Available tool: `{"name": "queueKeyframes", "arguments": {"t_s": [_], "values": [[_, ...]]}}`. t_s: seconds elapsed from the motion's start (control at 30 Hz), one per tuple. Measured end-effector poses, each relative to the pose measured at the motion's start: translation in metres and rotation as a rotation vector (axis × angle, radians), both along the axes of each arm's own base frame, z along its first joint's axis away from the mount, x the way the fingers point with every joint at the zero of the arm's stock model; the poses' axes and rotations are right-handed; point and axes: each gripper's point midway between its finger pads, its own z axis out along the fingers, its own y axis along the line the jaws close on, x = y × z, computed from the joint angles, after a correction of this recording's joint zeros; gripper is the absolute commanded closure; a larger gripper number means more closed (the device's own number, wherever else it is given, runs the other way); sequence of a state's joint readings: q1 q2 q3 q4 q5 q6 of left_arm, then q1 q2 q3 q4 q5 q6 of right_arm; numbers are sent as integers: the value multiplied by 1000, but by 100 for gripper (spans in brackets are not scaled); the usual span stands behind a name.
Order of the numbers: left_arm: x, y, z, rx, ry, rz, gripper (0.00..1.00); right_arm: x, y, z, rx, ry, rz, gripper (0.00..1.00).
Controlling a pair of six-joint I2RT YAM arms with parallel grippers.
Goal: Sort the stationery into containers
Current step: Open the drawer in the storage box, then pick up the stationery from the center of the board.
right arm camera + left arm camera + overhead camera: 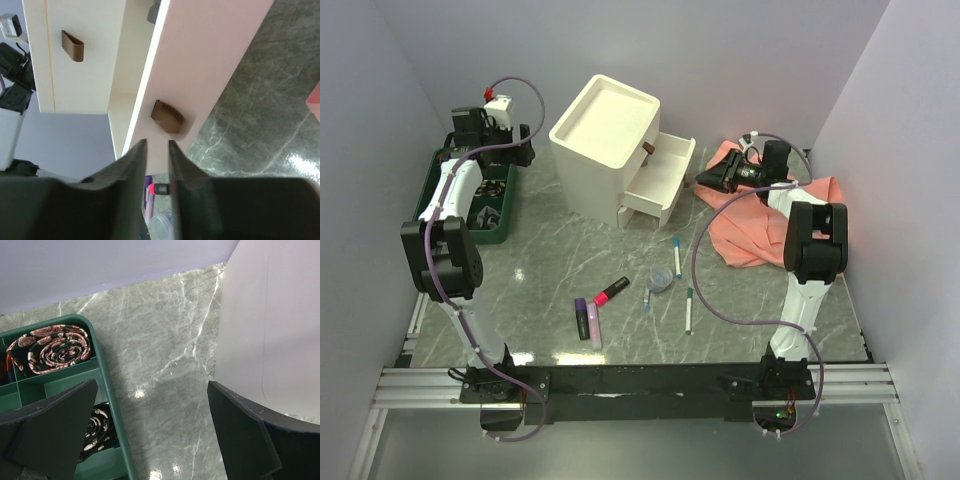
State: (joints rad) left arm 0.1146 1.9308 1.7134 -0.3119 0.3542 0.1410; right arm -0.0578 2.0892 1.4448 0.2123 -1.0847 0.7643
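The cream-white cabinet [605, 135] stands at the back, with one drawer [668, 160] pulled far out and a lower drawer [645, 200] out a little. My right gripper [703, 181] sits at the far drawer's front. In the right wrist view its jaws [157, 142] stand a narrow gap apart, open and empty, just short of the brown handle [167, 116]. On the table lie a purple highlighter [582, 318], pink highlighter [594, 328], red-and-black marker [612, 291], clear tape roll [661, 278] and thin pens [688, 310]. My left gripper [152, 385] is wide open at the green tray's right edge.
A green divided tray [480, 200] with rolled patterned fabric [55, 347] sits at the back left, beside my left gripper [520, 140]. A pink cloth [760, 225] lies under the right arm. The cabinet's side wall [270, 330] rises close to the left gripper's right.
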Motion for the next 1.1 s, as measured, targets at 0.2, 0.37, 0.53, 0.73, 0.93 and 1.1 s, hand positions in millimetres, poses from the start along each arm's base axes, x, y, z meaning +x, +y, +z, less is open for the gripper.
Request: {"name": "queueKeyframes", "arguments": {"t_s": [0.2,0.37,0.53,0.73,0.93,1.1], "values": [[2,-1,3,-8,-12,-2,1,-6,-2,-12,-46,13,11,55],[1,1,8,-10,-23,16,0,-33,-5,-13,-122,15,44,52],[-15,4,22,4,-60,47,0,-56,-10,-1,-232,-64,89,44],[-46,6,28,22,-81,77,0,-88,-7,4,-418,-234,231,26],[-64,7,23,17,-76,86,1,-143,51,-9,-634,-545,588,0],[-78,8,22,6,-74,96,1,-197,95,-18,-720,-844,878,0]]}}
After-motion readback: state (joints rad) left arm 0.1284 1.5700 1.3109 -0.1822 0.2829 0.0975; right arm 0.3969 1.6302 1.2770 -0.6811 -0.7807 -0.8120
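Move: The open drawer's handle is about 4 cm to the right hand's left, 1 cm ahead and 1 cm below. The blue-capped marker lies roughly 15 cm back, 9 left and 15 below; the clip jar is some 21 back and 15 left, the pink-capped highlighter 24 back and 29 left, both also on the table. From the left hand, that marker is about 20 cm back, 47 right and 20 below. Leaving the drawer, right hand swings 20 cm back and left towards the markers, opening, tilting down; left backs 8. ##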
